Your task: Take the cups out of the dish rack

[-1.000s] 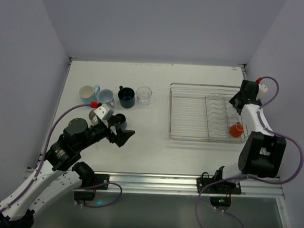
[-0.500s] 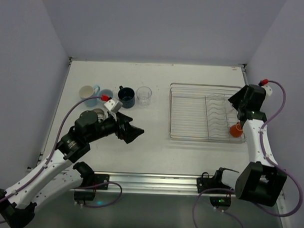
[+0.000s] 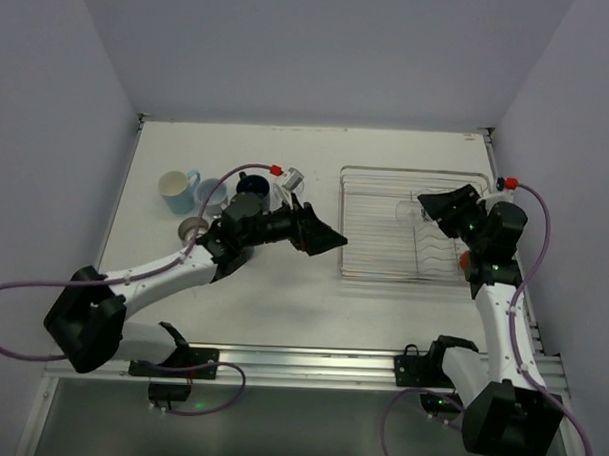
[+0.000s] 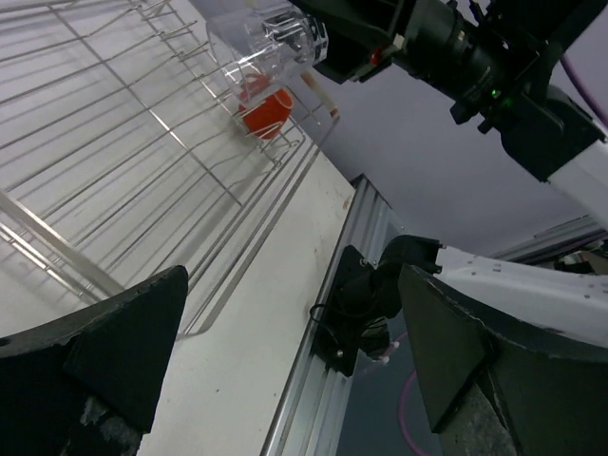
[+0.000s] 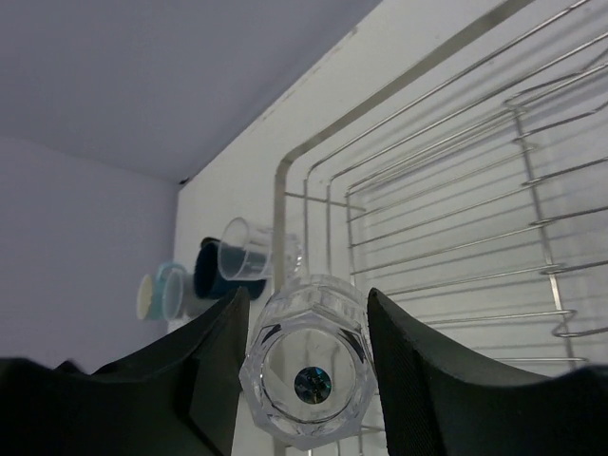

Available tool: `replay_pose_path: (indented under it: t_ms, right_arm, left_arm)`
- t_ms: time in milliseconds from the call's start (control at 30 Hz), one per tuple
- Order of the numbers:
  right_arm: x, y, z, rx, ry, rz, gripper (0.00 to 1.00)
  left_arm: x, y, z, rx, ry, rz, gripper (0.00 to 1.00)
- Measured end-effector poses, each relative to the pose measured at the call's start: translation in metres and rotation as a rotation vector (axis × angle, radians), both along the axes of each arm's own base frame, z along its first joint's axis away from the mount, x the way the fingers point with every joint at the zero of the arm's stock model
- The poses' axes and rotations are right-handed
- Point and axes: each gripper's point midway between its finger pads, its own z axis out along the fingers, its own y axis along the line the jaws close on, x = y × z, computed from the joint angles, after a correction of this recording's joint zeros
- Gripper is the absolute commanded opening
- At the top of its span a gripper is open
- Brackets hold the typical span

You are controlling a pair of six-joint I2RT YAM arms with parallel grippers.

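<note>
My right gripper [image 3: 426, 204] [image 5: 306, 372] is shut on a clear glass tumbler [image 3: 409, 208] [image 5: 309, 366] [image 4: 267, 40], held on its side above the silver wire dish rack [image 3: 407, 172] [image 5: 456, 161] [image 4: 114, 142]. An orange cup [image 3: 467, 260] [image 4: 266, 111] lies in the rack's right part among the prongs. My left gripper [image 3: 324, 234] [image 4: 294, 351] is open and holds nothing, just off the rack's left edge. On the table left of the rack stand a cream cup [image 3: 173, 189], a light blue cup [image 3: 211, 192], a navy cup [image 3: 251, 185] [image 5: 214, 271] and a clear glass [image 5: 252, 249].
The left arm [image 3: 183, 264] stretches across the table in front of the row of cups and partly hides them from above. The table's metal front rail [image 3: 310, 360] [image 4: 328, 361] runs along the near edge. Purple walls close in the back and both sides.
The left arm has swung right, from near the cups to the rack's left edge. The right gripper has moved left over the rack with the clear tumbler.
</note>
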Motion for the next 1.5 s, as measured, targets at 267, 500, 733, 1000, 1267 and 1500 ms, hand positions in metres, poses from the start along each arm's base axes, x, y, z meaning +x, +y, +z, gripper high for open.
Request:
replay_pose_path:
  t_ms: [267, 500, 733, 1000, 1267, 1500]
  right_arm:
    - [-0.028, 0.064, 0.023, 0.137, -0.109, 0.256, 0.08]
    - [-0.048, 0.109, 0.021, 0.218, -0.112, 0.424, 0.08]
    - [-0.049, 0.128, 0.023, 0.296, -0.12, 0.478, 0.11]
    - [-0.051, 0.144, 0.018, 0.325, -0.104, 0.514, 0.98]
    - [-0.056, 0.136, 0.01, 0.199, -0.085, 0.462, 0.99]
    - [-0.057, 0.109, 0.011, 0.027, -0.112, 0.336, 0.99]
  left_arm:
    - [0.023, -0.058, -0.004, -0.096, 0.066, -0.083, 0.91]
    - [0.015, -0.076, 0.009, -0.169, 0.064, -0.132, 0.81]
    - [0.021, -0.077, 0.008, -0.198, 0.094, -0.111, 0.17]
    - [0.013, -0.068, 0.014, -0.202, 0.06, -0.096, 0.0]
    - [0.024, -0.016, 0.024, 0.079, -0.079, 0.15, 0.0]
    - [0.057, 0.051, -0.021, 0.538, -0.079, 0.404, 0.0]
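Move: The right hand already holds the clear cup, its middle some 4 cm left of the hand point; the open left gripper waits about 21 cm left and 10 cm back, nearly level. From the left hand the held cup lies roughly 17 cm right and 9 cm ahead. The standing clear cup is about 17 cm ahead, 9 cm left and 20 cm below the left hand; the orange cup is 16 cm right, 5 cm back and 15 cm below the right. Right carries the cup 14 cm left, left reaches 8 cm right, pinches its wall; right opens, both draw apart. ##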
